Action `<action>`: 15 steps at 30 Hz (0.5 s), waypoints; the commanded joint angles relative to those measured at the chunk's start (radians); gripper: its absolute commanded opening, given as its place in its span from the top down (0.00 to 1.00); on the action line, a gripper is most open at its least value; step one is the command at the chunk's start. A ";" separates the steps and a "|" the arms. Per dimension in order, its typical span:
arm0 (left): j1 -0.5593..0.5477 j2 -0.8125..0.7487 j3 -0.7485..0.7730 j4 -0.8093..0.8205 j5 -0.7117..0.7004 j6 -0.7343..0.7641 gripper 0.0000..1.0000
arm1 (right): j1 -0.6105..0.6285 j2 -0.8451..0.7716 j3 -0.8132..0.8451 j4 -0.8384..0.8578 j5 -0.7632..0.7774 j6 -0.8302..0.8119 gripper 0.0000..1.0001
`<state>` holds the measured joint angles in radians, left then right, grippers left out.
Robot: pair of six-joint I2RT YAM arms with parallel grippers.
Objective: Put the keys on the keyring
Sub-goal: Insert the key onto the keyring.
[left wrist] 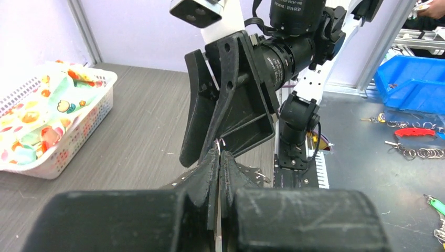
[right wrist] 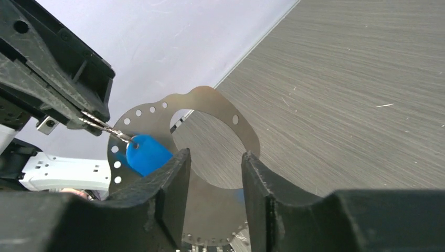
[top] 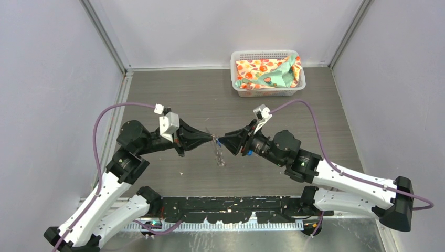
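Note:
The keyring (right wrist: 220, 107) is a thin flat silver loop with small holes along its band. It hangs edge-on over the table in the top view, keyring (top: 219, 155). My left gripper (top: 212, 138) is shut on its rim, and the thin metal shows between the pressed fingers (left wrist: 231, 173). One key (right wrist: 149, 155) with a blue head lies against the ring. A thin silver piece runs from the key's hole to the left gripper's tips. My right gripper (right wrist: 215, 157) is open just beside the key, nothing between its fingers. It faces the left gripper tip to tip, right gripper (top: 224, 140).
A white plastic basket (top: 262, 52) with patterned cloth stands at the back right of the table. Off the table, in the left wrist view, a blue bin (left wrist: 414, 84) and loose keys and rings (left wrist: 414, 144) lie on a metal bench.

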<state>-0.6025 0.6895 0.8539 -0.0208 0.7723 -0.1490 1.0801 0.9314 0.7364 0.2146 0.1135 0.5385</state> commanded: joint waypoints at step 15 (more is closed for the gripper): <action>-0.004 0.039 0.077 0.153 0.116 -0.114 1.00 | -0.042 -0.067 0.344 -0.406 -0.245 -0.254 0.34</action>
<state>-0.6025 0.7223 0.8703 0.0246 0.8375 -0.2054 1.0470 0.8017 1.0248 -0.1215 0.0288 0.3408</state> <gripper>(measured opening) 0.010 0.659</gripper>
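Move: The blue key already hangs by its head from the ring the left fingers pinch, some 3 cm left of the right hand point and about 2 cm back, roughly level, outside the parted right fingertips. The keyring plate hangs about 5 cm left, 1 cm back and 4 cm below the right hand. From the left hand, the key is about 2 cm right, 1 cm back and 2 cm below. The left fingers keep their pinch on the ring, almost still, while the right hand, no longer gripping the blue key, draws away. The right hand slides about 5 cm to the right, climbing ever faster to some 10 cm up with a slight drift back; its fingers spread further, to about two thirds open, and it tilts up a little. ##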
